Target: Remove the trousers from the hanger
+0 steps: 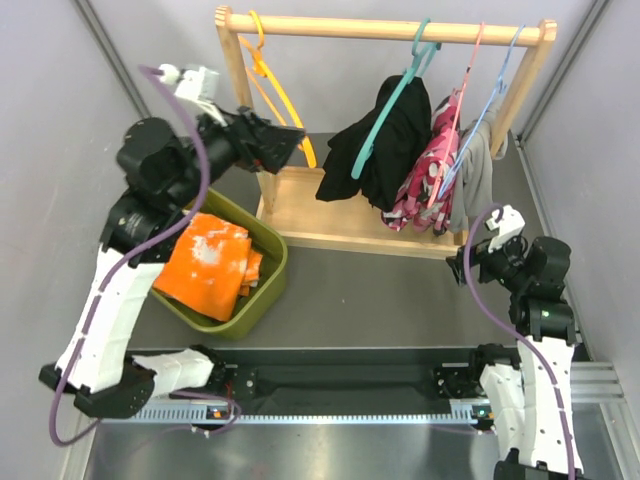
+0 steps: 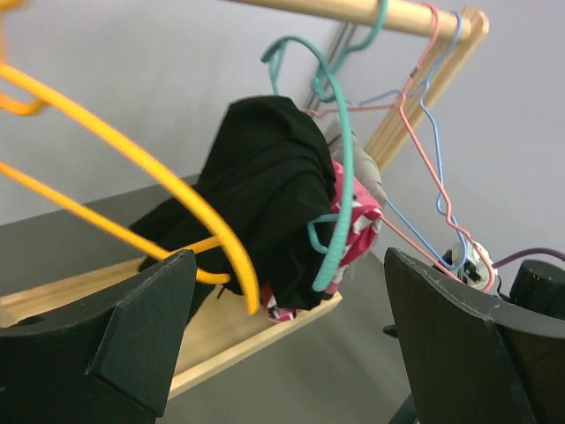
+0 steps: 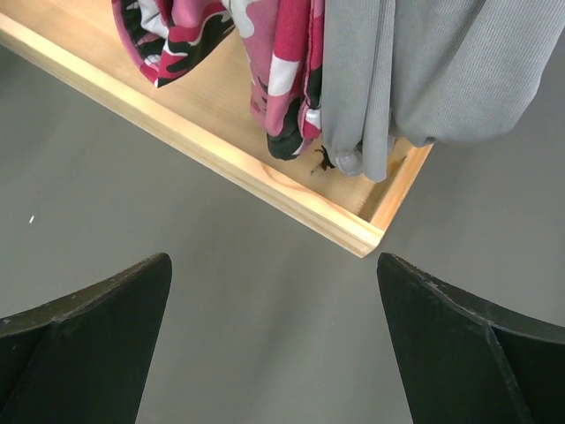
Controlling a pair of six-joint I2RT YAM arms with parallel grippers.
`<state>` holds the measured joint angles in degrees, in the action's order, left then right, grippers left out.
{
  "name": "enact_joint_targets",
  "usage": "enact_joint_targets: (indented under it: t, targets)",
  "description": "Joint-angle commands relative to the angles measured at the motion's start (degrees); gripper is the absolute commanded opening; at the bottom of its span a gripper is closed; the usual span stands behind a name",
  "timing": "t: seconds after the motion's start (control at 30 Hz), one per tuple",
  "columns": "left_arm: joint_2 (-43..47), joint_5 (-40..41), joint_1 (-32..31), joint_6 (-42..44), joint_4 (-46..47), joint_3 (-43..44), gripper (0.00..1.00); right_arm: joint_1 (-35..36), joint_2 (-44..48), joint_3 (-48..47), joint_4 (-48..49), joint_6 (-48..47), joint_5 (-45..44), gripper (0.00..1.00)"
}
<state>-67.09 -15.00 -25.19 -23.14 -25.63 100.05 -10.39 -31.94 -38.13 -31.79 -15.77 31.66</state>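
A wooden rack [image 1: 380, 27] carries several hangers. An empty orange hanger [image 1: 280, 95] hangs at the left. A teal hanger [image 1: 385, 115] holds a black garment [image 1: 395, 140]. A pink hanger holds pink camouflage trousers [image 1: 430, 175], and a blue hanger holds a grey garment [image 1: 475, 175]. My left gripper [image 1: 285, 140] is open and empty beside the orange hanger [image 2: 177, 190], facing the black garment [image 2: 265, 177]. My right gripper [image 1: 460, 265] is open and empty above the table, near the rack base's right corner [image 3: 371, 238], below the camouflage trousers [image 3: 282, 62] and grey garment [image 3: 397, 71].
A green bin [image 1: 275, 245] with an orange cloth [image 1: 205, 265] in it stands left of the rack base [image 1: 320, 215]. Grey walls close in on both sides and behind the rack. A rail runs along the near edge between the arm bases.
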Motion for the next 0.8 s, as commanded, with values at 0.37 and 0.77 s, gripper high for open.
enact_joint_targets:
  t: [0.37, 0.77]
  targets:
    - [-15.34, 21.41, -21.47, 12.40, -0.47, 15.59, 0.93, -5.25, 2.85, -0.28, 3.75, -1.02, 3.58, 1.00]
    - [-33.35, 36.09, -27.54, 21.55, -3.11, 29.13, 0.86, -6.57, 4.61, -0.46, 3.67, -0.23, 5.16, 1.00]
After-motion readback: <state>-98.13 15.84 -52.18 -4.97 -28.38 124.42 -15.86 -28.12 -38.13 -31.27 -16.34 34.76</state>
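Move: From my left hand, the teal hanger's middle, with the black trousers on it, is about 17 cm to the right, 9 cm ahead and 5 cm lower. The trousers' body hangs roughly 16 cm right, 8 cm ahead, 11 cm down. Close by, the yellow hanger's middle is 8 cm straight ahead, slightly above. The pink hanger is about 24 cm right, 8 cm ahead, 5 cm lower. From my right hand the teal hanger lies some 22 cm ahead, 18 cm left and 28 cm above. I swing my left hand about 16 cm to the right, away from the yellow hanger and across to the teal one. Halfway along I begin to reach forward, ending some 6 cm farther out, and sink about 5 cm late on, rolling the hand's left side up by around 20 degrees. My fingers stay wide open, lined up with the teal hanger's arm between them. ##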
